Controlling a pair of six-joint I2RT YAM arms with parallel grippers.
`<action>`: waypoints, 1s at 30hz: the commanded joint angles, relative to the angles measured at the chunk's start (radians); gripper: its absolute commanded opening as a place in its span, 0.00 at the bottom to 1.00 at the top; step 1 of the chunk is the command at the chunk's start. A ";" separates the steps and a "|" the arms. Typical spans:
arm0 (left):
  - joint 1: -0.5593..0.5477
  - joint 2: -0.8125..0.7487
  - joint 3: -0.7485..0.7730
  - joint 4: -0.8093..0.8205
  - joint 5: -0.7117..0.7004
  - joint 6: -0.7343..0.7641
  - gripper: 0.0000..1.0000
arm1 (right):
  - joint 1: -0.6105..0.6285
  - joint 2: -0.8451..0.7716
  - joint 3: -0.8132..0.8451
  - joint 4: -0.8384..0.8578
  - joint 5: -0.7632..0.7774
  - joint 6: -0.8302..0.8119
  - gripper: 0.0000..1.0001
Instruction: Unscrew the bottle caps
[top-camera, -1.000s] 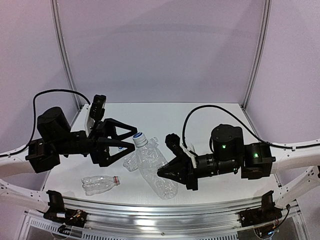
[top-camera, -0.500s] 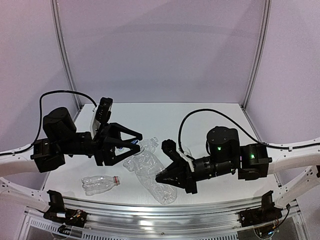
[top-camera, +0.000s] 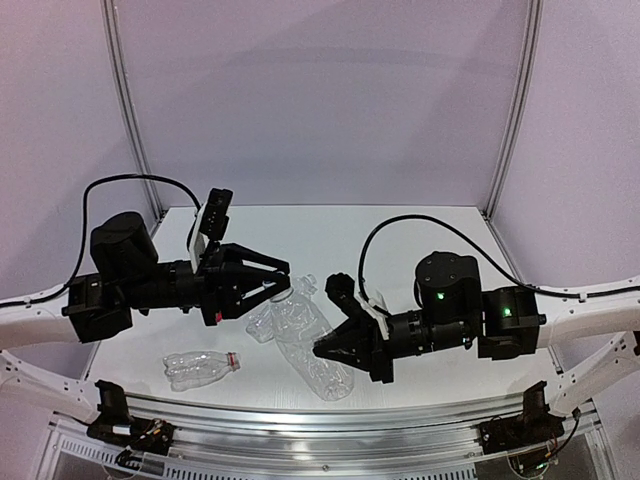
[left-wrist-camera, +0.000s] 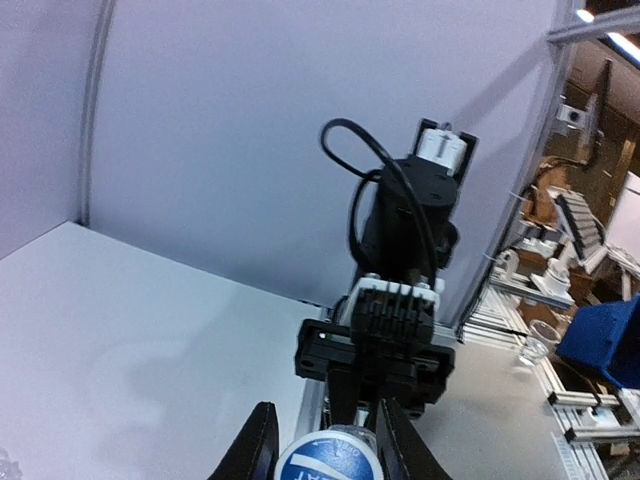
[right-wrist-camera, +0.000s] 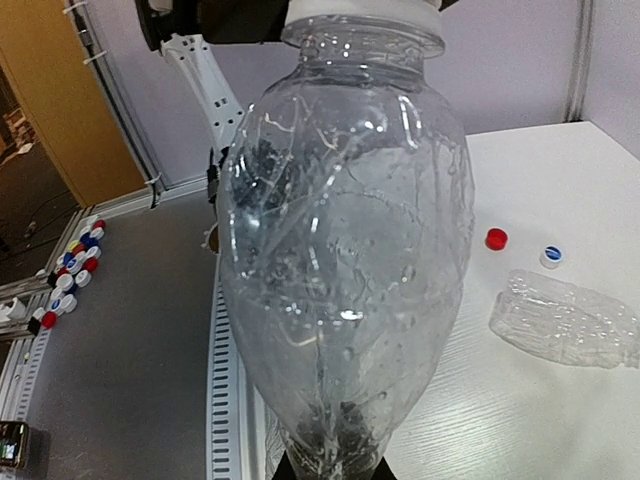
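A clear, dented plastic bottle (top-camera: 312, 338) hangs above the table between the two arms, neck toward the left. My right gripper (top-camera: 324, 348) is shut on its lower body, which fills the right wrist view (right-wrist-camera: 345, 250). The bottle cap (left-wrist-camera: 328, 462), white with a blue top, sits between the fingers of my left gripper (top-camera: 285, 279), which is shut on it. From the right wrist the same cap (right-wrist-camera: 362, 12) shows as a white rim at the top edge. A loose red cap (right-wrist-camera: 496, 238) and a white-and-blue one (right-wrist-camera: 550, 256) lie on the table.
A small clear bottle with a red neck ring (top-camera: 201, 368) lies near the front left edge. A crushed clear bottle (top-camera: 262, 323) lies under the held one, seen also from the right wrist (right-wrist-camera: 565, 320). Several coloured caps (right-wrist-camera: 70, 285) lie beyond the table's side rail.
My left gripper has moved right onto the bottle's cap and closed from wide open to shut on it. The right arm has shifted the bottle slightly left.
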 joint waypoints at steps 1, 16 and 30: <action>-0.080 0.032 0.068 -0.146 -0.418 -0.063 0.15 | 0.001 0.000 0.019 -0.031 0.254 0.033 0.00; -0.201 0.277 0.157 -0.146 -0.887 -0.266 0.20 | 0.000 0.093 0.083 -0.129 0.585 0.076 0.00; -0.179 0.025 0.049 -0.122 -0.732 -0.102 0.82 | 0.001 0.090 0.076 -0.102 0.459 0.057 0.00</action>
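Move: The left fingers already grip the cap of the held bottle, right at the hand point. From the right hand, which grips the bottle lower down, this cap is about 7 cm left, 4 cm forward and 10 cm up. Some 27 cm below the left hand, the loose blue cap lies about 20 cm forward and 13 cm left, the red cap 14 cm forward and 18 cm left, and an uncapped bottle 14 cm forward and 5 cm left. Both hands swing forward together some 8–10 cm and sink about 5 cm, the left one, still gripping the cap, turning roughly 40 degrees counter-clockwise while the right keeps hold of the bottle and turns it about 30 degrees clockwise. Then the right nearly stays in place, and the left fingers open wide around the cap and draw back about 3 cm and up some 2.5 cm, turning slightly back clockwise. ##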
